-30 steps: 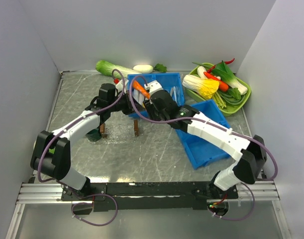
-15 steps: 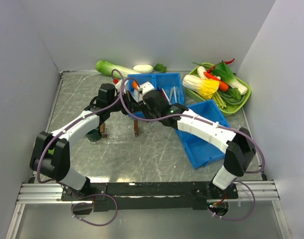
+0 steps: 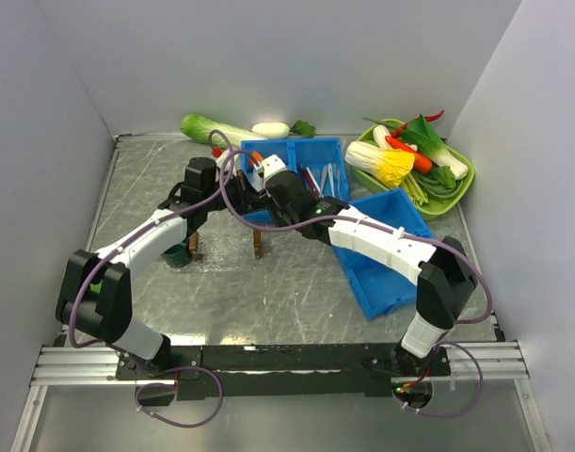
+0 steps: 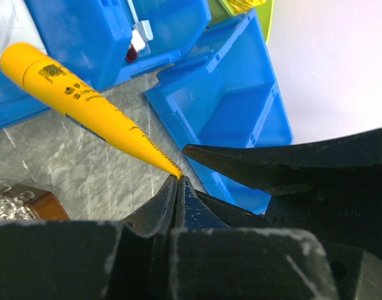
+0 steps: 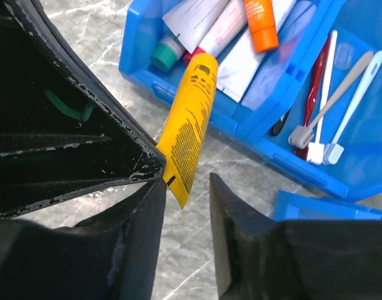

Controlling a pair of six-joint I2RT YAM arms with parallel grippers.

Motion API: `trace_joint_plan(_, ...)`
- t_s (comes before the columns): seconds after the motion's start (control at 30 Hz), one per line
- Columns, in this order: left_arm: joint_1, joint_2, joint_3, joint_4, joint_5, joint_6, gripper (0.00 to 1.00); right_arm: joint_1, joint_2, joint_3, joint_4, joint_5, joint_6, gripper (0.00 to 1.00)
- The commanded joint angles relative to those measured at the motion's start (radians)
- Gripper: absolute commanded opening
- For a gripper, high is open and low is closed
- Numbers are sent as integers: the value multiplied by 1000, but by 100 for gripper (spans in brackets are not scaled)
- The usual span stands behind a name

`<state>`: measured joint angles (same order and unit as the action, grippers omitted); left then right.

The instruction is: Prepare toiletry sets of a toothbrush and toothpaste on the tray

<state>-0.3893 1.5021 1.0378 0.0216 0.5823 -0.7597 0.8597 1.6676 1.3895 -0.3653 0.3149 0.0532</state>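
My left gripper [image 4: 177, 181] is shut on the flat crimped end of a yellow toothpaste tube [image 4: 84, 100], held in the air by the front edge of the back blue bin [image 5: 178, 87]. My right gripper [image 5: 187, 187] is open. Its fingers stand on either side of that same tube end [image 5: 187, 131], with a gap on the right. An orange toothpaste tube [image 5: 261, 24] and a dark red toothbrush [image 5: 316, 94] lie in the bin. The tray [image 3: 226, 259] is a faint frosted patch in front of both grippers.
Two small brown blocks [image 3: 195, 247] [image 3: 258, 243] stand on the tray. A second blue bin [image 3: 381, 273] lies at the right. A green dish [image 3: 466, 188] of vegetables sits at the back right, a cabbage [image 3: 207, 127] along the back wall. White toothbrushes [image 5: 341, 94] share the bin.
My right arm has swung left to the left gripper, and its jaws have narrowed around the yellow tube's end. The left arm has stayed put, still holding the tube.
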Motion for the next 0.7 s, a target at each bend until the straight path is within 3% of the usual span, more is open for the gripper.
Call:
trace_joint_plan(0.0, 3, -43, 39, 38, 11, 22, 1, 7, 26, 22, 66, 38, -32, 38)
trace_joint_plan(0.07, 3, -43, 41, 35, 8, 23, 1, 7, 21, 17, 74, 36, -33, 33)
trace_joint_plan(0.23, 3, -48, 42, 44, 13, 26, 1, 7, -2, -4, 91, 42, -32, 2)
trace_joint_plan(0.33, 3, -52, 45, 46, 17, 34, 3, 9, -22, -14, 78, 50, -30, 0)
trace_joint_plan(0.37, 3, -54, 50, 44, 19, 39, 15, 7, -26, -14, 71, 52, -29, 0)
trace_joint_plan(0.43, 6, -63, 62, 32, 13, 63, 25, 9, -48, -9, 40, 52, -24, 0)
trace_joint_plan(0.47, 7, -71, 65, 20, 5, 72, 36, 7, -55, -9, 28, 53, -21, 0)
trace_joint_plan(0.67, 47, -151, 47, 50, -24, 111, 68, 6, -149, 0, -73, 47, 8, 0)
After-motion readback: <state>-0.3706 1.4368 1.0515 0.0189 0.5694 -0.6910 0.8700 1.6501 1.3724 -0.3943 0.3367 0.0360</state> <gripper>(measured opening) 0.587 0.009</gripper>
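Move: The left hand holds the yellow toothpaste by its flat tail, and the right hand's half-open fingers already straddle that tail. For both hands the tube's middle lies about 5 cm ahead, 2 cm left and slightly below. From the right hand, the orange tube in the blue box is some 8 cm ahead, level sideways, and the toothbrushes 5 cm ahead, 14 cm right, both about 11 cm lower. The clear tray is 11 cm back, 10 cm left, 14 cm down. The right fingers close fully and pinch the toothpaste's flat tail beside the left fingertips, the hand creeping less than 1 cm. Once that pinch is shut, the left fingers let go, opening to over half, and the left hand lifts away about 3 cm, its fingers tipping slightly up. The right hand keeps hold and eases nearly 2 cm to the right and back. ##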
